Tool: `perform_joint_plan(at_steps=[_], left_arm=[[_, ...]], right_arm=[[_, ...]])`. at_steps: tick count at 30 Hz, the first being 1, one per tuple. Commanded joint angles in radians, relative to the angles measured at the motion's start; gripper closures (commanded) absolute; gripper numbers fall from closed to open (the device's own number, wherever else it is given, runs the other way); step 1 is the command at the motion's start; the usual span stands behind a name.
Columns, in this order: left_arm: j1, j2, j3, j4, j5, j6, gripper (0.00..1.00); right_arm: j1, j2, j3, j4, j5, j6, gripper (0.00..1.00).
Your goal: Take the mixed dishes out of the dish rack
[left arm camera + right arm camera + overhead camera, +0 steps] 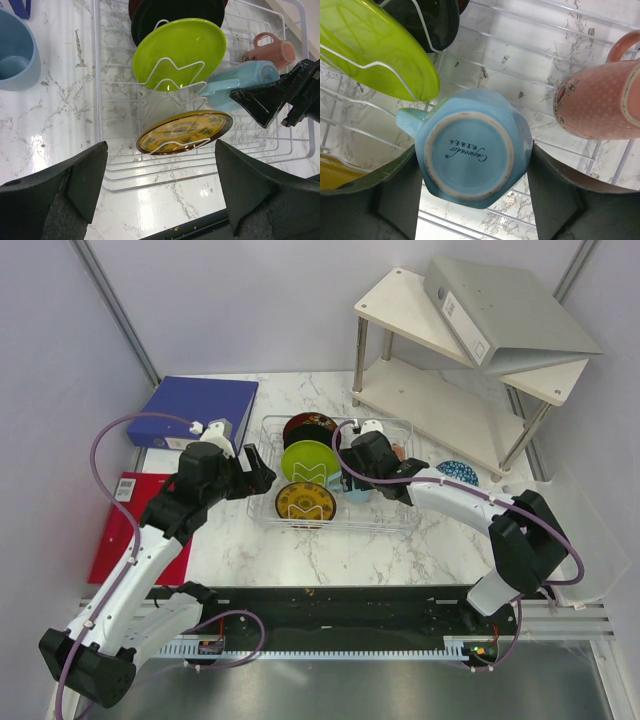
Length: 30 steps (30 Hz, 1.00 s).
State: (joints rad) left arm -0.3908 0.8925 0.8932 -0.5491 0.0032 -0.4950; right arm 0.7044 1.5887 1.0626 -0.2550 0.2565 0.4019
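Observation:
The wire dish rack (330,528) holds upright plates: a dark one (308,428) at the back, a lime green one (308,462), and a yellow-brown patterned one (305,502) in front. A light-blue mug (470,150) stands upside down in the rack with its base toward the right wrist camera. My right gripper (471,167) has a finger pressed against each side of it. A pink mug (595,100) lies just beside. My left gripper (160,185) hangs open over the rack's near left edge (107,170), holding nothing. A small blue patterned dish (458,472) sits on the table right of the rack.
A blue box (195,410) and a red book (130,525) lie left of the rack. A white two-tier shelf (450,370) carrying a grey binder (500,310) stands at the back right. Another blue mug (15,50) stands on the marble left of the rack.

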Motion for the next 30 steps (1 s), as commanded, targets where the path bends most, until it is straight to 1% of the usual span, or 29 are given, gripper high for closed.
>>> perform_joint_plan(at_steps=[1,2,3,6,8,12,17,19,20,21,22,26,29,30], left_arm=[[-0.010,0.003,-0.002,0.041,0.012,0.013,0.06],[-0.010,0.003,-0.002,0.040,0.011,0.013,0.06],[-0.010,0.005,0.000,0.040,0.011,0.013,0.06],[-0.011,0.005,0.000,0.041,0.008,0.015,0.06],[-0.011,0.006,0.000,0.041,0.007,0.015,0.06],[-0.013,0.010,0.000,0.044,0.007,0.016,0.06],[-0.014,0.013,0.000,0.049,0.011,0.013,0.07],[-0.014,0.014,0.004,0.052,0.012,0.010,0.07],[-0.014,0.019,0.006,0.055,0.014,0.007,0.07],[-0.016,0.019,0.006,0.061,0.015,0.003,0.07],[-0.016,0.023,0.007,0.064,0.021,0.001,0.07],[-0.017,0.032,0.015,0.075,0.041,-0.013,0.07],[-0.017,0.031,0.018,0.084,0.061,-0.027,0.07],[-0.017,0.028,0.016,0.090,0.070,-0.033,0.07]], right_arm=[[0.001,-0.007,-0.001,0.017,0.021,-0.015,0.42],[0.001,-0.013,-0.004,0.019,0.021,-0.015,0.46],[0.001,-0.022,-0.006,0.019,0.023,-0.014,0.53],[0.003,-0.047,-0.016,0.017,0.021,-0.015,0.58],[0.003,-0.073,-0.026,0.016,0.021,-0.012,0.60],[0.007,-0.130,-0.027,-0.007,0.020,-0.003,0.68],[0.027,-0.251,-0.013,-0.029,-0.009,-0.003,0.69],[0.030,-0.289,-0.007,-0.027,-0.023,0.006,0.74],[0.030,-0.326,-0.007,-0.024,-0.025,0.011,0.78],[0.030,-0.346,-0.013,-0.007,-0.023,0.026,0.93],[0.030,-0.364,-0.019,0.003,-0.020,0.031,1.00],[0.030,-0.444,-0.078,0.080,-0.023,0.063,1.00],[0.029,-0.487,-0.130,0.141,-0.060,0.112,1.00],[0.027,-0.504,-0.174,0.202,-0.092,0.127,1.00]])
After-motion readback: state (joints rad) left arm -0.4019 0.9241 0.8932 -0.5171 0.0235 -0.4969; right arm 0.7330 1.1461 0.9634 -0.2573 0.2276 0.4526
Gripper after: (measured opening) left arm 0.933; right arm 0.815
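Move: The light-blue mug is already between the right fingers, base up, its middle about 2 cm below the hand point and 1 cm ahead. From this hand the green plate stands some 12 cm left and 5 cm ahead, the yellow plate 14 cm left and 6 cm back, the pink mug 10 cm right and 7 cm ahead. From the idle left hand the light-blue mug lies about 24 cm right, 3 cm back and 10 cm below. Keep the right fingers closed on the sides of the light-blue mug and first ease it back and slightly right, away from the green plate. Then lift it fast, about 12 cm up in all and 4 cm back, tipping the fingers upward and raising the hand's left side, some 20 degrees together. ##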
